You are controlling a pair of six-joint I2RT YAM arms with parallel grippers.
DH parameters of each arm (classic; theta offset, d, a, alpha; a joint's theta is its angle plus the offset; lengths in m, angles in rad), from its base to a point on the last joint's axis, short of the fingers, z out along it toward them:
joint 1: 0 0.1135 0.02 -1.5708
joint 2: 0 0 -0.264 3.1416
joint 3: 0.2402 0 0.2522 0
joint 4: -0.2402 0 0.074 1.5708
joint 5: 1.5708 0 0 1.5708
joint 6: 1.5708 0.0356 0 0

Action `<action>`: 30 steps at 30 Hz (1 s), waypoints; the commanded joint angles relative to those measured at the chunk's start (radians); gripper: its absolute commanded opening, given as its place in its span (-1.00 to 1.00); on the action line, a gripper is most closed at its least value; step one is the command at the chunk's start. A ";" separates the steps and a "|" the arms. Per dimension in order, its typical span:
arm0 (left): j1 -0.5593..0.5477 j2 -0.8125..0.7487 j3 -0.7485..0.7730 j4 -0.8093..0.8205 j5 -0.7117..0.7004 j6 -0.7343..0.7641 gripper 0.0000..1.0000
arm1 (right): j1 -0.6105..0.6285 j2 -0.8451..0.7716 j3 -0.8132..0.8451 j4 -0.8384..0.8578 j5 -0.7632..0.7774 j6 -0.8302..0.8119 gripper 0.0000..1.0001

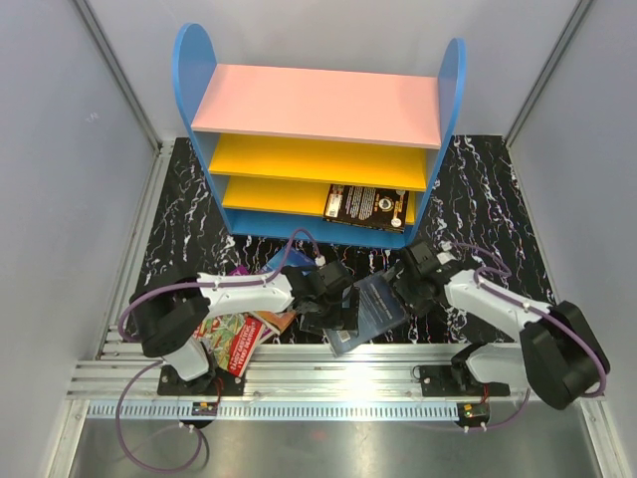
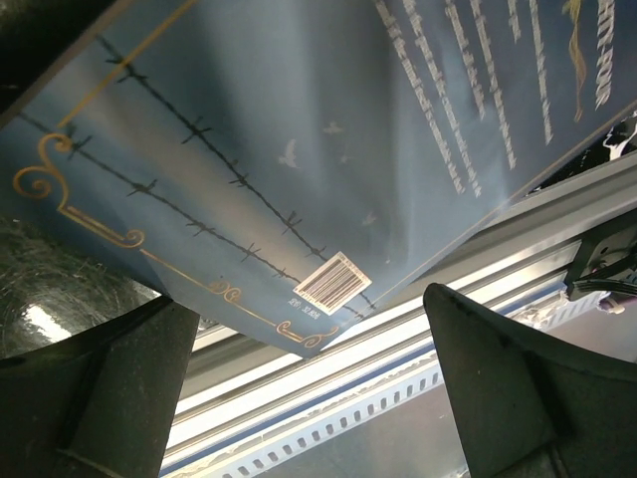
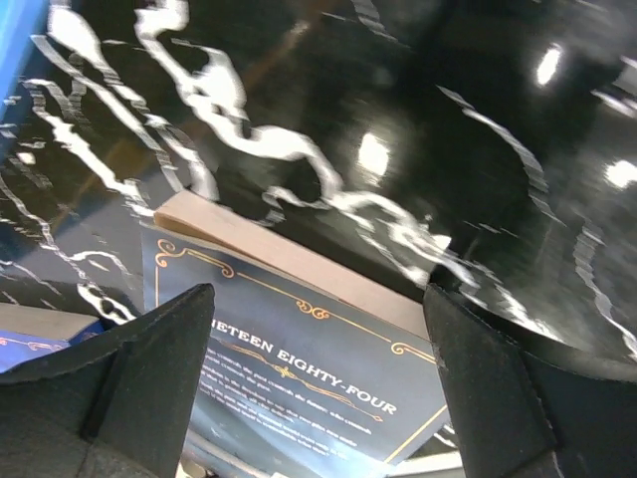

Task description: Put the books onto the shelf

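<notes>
The shelf (image 1: 318, 105) stands at the back, and a black book with gold ornament (image 1: 364, 206) lies on its lower yellow board. A dark blue book (image 1: 368, 309) lies on the black marbled table between both arms, its near corner over the metal rail. My left gripper (image 1: 341, 314) is open at the book's left edge. From the left wrist, the back cover with a barcode (image 2: 299, 129) fills the view above the open left gripper (image 2: 309, 398). My right gripper (image 1: 400, 297) is open at its right edge. The cover's white title (image 3: 299, 368) shows between the spread fingers of the right gripper (image 3: 318, 334).
A red cartoon book (image 1: 234, 337) lies under the left arm, with a purple one (image 1: 239, 269) and a blue cover's corner (image 1: 277, 261) behind it. Aluminium rails (image 1: 328, 383) run along the near edge. Grey walls close in both sides.
</notes>
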 commanded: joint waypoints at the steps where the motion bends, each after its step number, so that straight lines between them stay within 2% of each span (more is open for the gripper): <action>1: -0.012 0.033 0.014 0.068 -0.023 -0.008 0.97 | 0.006 0.094 0.006 0.100 -0.084 -0.073 0.85; 3: -0.012 0.036 0.014 0.076 -0.019 -0.002 0.97 | 0.004 0.063 -0.006 0.121 -0.135 -0.062 0.76; 4: -0.012 0.038 0.016 0.086 -0.014 0.004 0.97 | 0.006 0.039 -0.029 0.146 -0.149 -0.059 0.54; 7: -0.012 0.052 0.023 0.094 -0.008 0.014 0.97 | 0.007 -0.091 -0.058 0.126 -0.178 -0.041 0.06; 11: -0.012 0.056 0.028 0.116 0.004 0.024 0.97 | 0.007 -0.276 -0.043 -0.006 -0.218 -0.028 -0.14; 13: -0.012 0.056 0.036 0.120 0.009 0.034 0.98 | 0.010 -0.364 -0.040 -0.056 -0.230 -0.027 -0.15; 17: -0.012 0.059 0.057 0.129 0.017 0.050 0.97 | 0.023 -0.474 -0.090 -0.029 -0.307 -0.002 -0.17; 24: -0.012 0.066 0.091 0.125 0.023 0.070 0.97 | 0.078 -0.499 -0.139 0.064 -0.351 0.047 -0.21; 30: -0.037 0.087 0.197 0.030 -0.054 0.169 0.97 | 0.187 -0.446 -0.103 0.256 -0.327 0.111 -0.21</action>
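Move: The blue-grey book lies flat between the hands, its middle some 10 cm to the right hand's left and 4 cm back, a centimetre or two lower. From the left hand it is about 6 cm right and 3 cm ahead, a little below. The blue-orange book is around 11 cm left of the left hand and 9 cm ahead; the foot of the shelf's right upright stands roughly 11 cm straight ahead of the right hand. The blue-grey book's right-hand end is pinched by the right hand, which pushes on forward a centimetre or so while its fingers close to under half open, then draws back about 5 cm, rising some 6 and easing down to about 4 cm up, tilting slightly. The left hand, wide open, stays at the barcode end, apparently bracing it, then gives about 2 cm left, tipping nearly 10 degrees. ##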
